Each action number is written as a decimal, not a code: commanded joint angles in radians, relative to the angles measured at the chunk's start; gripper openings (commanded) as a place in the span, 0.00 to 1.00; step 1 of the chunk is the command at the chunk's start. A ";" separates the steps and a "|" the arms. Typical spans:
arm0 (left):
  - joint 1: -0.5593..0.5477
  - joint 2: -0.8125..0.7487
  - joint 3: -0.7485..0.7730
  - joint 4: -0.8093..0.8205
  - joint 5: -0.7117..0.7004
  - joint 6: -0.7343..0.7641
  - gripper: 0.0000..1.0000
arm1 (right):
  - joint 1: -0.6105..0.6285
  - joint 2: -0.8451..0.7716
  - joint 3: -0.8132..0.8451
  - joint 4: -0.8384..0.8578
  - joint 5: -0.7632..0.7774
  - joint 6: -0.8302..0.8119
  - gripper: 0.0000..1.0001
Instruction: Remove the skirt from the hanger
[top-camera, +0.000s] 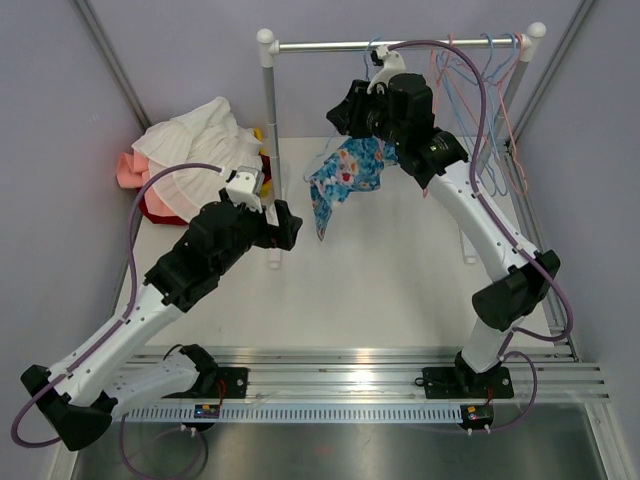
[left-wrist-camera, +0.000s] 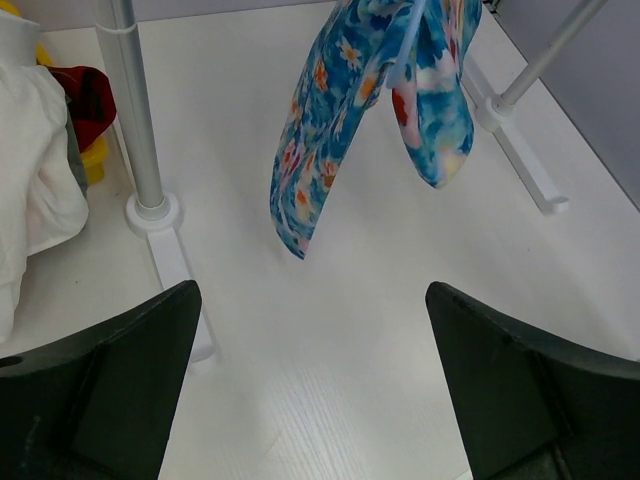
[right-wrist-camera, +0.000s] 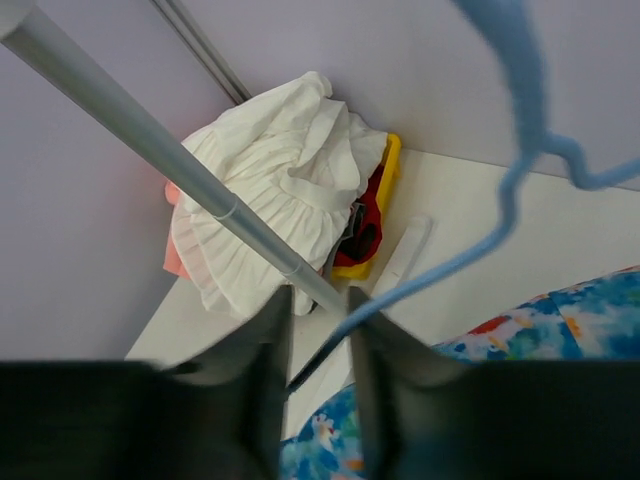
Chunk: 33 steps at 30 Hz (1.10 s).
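Note:
The skirt (top-camera: 345, 175), blue with a bright flower print, hangs from a light blue hanger (right-wrist-camera: 520, 180) on the rack's rail (top-camera: 330, 45). Its folds (left-wrist-camera: 320, 130) dangle above the white table, and part of it (right-wrist-camera: 560, 320) shows under my right wrist. Up by the rail, my right gripper (top-camera: 345, 112) has its jaws (right-wrist-camera: 318, 300) a little apart. The hanger's sloping arm runs through the gap between them, and the skirt is not gripped. To the left of the skirt and lower down, my left gripper (top-camera: 290, 225) stands wide open (left-wrist-camera: 312, 300) and empty, facing the skirt's hem.
A heap of white, pink and red clothes (top-camera: 195, 155) lies at the back left, over a yellow container (right-wrist-camera: 385, 190). The rack's left post (left-wrist-camera: 135, 110) and its foot stand close beside my left gripper. Several bare pink and blue hangers (top-camera: 490, 90) hang at the rail's right end.

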 joint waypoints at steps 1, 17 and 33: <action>-0.016 0.006 -0.005 0.082 -0.012 -0.012 0.99 | 0.021 -0.001 0.084 0.057 0.023 0.020 0.25; -0.074 0.045 -0.077 0.358 0.251 0.032 0.99 | 0.025 -0.278 -0.030 -0.007 0.097 0.048 0.00; -0.140 0.726 0.063 0.677 0.138 -0.090 0.99 | 0.025 -0.436 0.086 -0.174 -0.030 0.084 0.00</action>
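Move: My right fingers are closing on one sloping arm of the blue hanger, with the flowered skirt some 18 cm below and a little back, the rod about 10 cm ahead and 8 above, and the empty hangers 28 cm right, 8 ahead. From my open left hand the skirt is about 14 cm ahead, 13 right and slightly lower; the rack's left post stands 18 ahead, 5 left, the white dress 24 ahead, 22 left, well below. I shut my right fingers on the hanger, then raise it some 10 cm while drawing it back about 12 and partly right, away from the rod. My left hand, still wide open, sweeps about 16 cm right, then dives some 15 cm towards the skirt's lower end, turning roughly 17 degrees clockwise and tipping down slightly. ##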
